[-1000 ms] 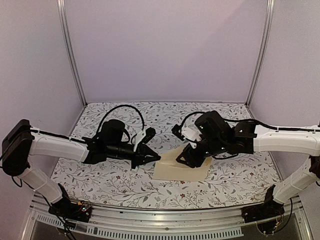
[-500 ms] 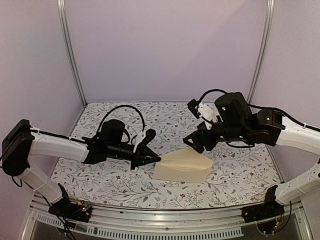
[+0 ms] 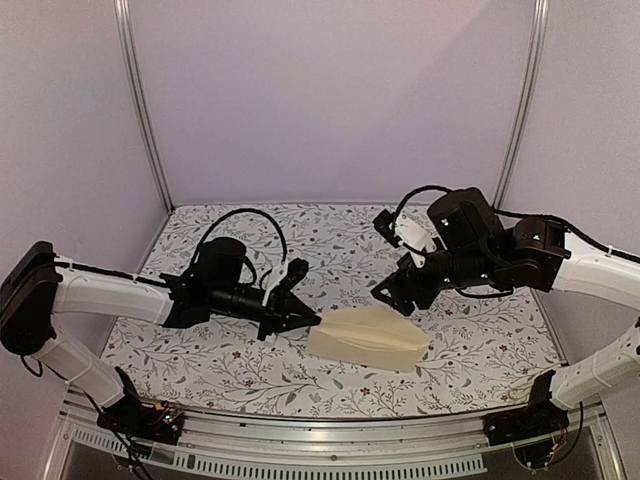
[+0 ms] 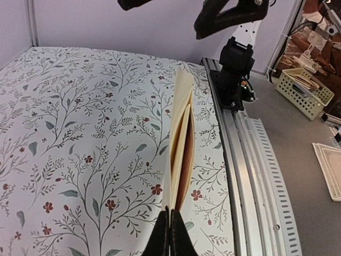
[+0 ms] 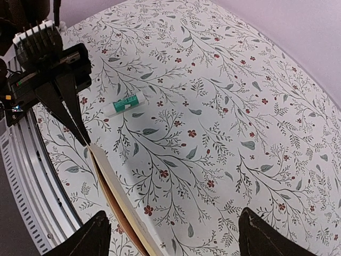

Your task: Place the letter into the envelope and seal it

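The cream envelope (image 3: 365, 338) lies at the table's front centre, with its left edge lifted and its layers bulging apart. My left gripper (image 3: 313, 320) is shut on that left edge; its black tips (image 4: 169, 221) pinch the cream paper (image 4: 181, 133). Between the layers shows the envelope's own tan-brown, shaded inside (image 4: 186, 154). My right gripper (image 3: 392, 293) hangs wide open above the envelope's far right side, touching nothing. In the right wrist view the envelope's edge (image 5: 114, 197) runs under the open right gripper (image 5: 173, 213) toward the left gripper's tips (image 5: 80, 136).
A white and green glue stick (image 5: 123, 103) lies on the floral tablecloth (image 3: 470, 350) beyond the left gripper. The aluminium rail (image 4: 256, 160) runs along the table's near edge. Off the table stand a yellow basket (image 4: 303, 90) and a loose bordered sheet (image 4: 330, 170).
My right gripper has lifted off the envelope, moved up and to the right, and opened wide. The envelope's top layer has bulged upward. The left gripper keeps its hold in place.
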Available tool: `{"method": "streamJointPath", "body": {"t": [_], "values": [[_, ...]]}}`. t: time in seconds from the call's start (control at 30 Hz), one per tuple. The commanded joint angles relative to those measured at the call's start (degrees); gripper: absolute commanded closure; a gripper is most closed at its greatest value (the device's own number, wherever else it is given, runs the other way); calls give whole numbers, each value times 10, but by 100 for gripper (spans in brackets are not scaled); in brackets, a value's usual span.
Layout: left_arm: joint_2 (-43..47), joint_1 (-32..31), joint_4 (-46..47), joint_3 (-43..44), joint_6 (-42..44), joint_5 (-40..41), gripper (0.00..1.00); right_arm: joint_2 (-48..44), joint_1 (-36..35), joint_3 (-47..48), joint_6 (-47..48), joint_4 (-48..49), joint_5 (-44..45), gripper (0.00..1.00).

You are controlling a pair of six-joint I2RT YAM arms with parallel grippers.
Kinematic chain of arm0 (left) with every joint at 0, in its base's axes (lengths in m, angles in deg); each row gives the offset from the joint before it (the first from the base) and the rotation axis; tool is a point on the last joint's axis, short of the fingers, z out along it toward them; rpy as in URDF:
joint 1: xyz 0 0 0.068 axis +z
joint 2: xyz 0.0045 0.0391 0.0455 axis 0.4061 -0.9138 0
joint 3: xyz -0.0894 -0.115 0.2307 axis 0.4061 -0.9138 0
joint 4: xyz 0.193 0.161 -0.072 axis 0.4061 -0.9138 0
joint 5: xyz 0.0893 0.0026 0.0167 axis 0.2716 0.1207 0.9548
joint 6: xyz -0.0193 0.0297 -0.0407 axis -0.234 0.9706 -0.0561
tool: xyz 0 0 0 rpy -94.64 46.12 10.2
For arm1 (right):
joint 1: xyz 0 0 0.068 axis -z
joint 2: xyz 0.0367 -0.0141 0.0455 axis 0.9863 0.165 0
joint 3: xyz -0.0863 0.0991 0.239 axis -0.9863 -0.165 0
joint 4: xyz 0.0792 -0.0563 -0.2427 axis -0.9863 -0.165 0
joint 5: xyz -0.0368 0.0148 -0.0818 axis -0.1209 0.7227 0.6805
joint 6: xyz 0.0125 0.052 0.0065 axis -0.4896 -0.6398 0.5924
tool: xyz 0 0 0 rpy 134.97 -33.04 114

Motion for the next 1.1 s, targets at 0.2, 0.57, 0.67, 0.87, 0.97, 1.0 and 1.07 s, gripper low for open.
{"method": "streamJointPath", "body": {"t": [0.2,0.57,0.67,0.87,0.97,1.0,1.07], "values": [[13,7,-6,-8,13,-12,100,2,25,17,82,-18,-103,1],[4,7,-4,-4,11,-8,100,81,29,-3,99,-16,-165,4],[5,7,-4,-4,11,-7,100,105,30,4,103,-17,-165,9],[3,8,-3,-3,11,-4,100,125,34,12,111,-17,-168,34],[3,8,-3,-4,10,0,100,126,35,10,116,-13,-169,51],[4,8,-3,-4,9,1,100,126,35,10,116,-12,-170,57],[4,8,-3,-4,8,3,100,127,36,7,117,-12,-175,66]]}}
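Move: The free upper edge of the envelope's flap is about 9 cm below my open right hand, some 3 cm to its left and 2 cm back. The envelope's pocket with the letter hangs under it, about 15 cm below that hand, 5 cm left and 4 cm back; the glue stick lies on the table roughly 26 cm left, 3 cm farther out and 22 cm down. From my left hand, pinching the envelope's left corner, that flap edge is about 13 cm to the right, level with it in reach and height. With my left hand still pinching the envelope's corner and holding it in place, I lower my wide-open right hand about 8 cm onto the flap edge, first easing back a little, then going down and slightly left. The wrist turns some 15 degrees counter-clockwise and tips down on the way; near the bottom I bring the fingers together around the flap, to less than half open. ##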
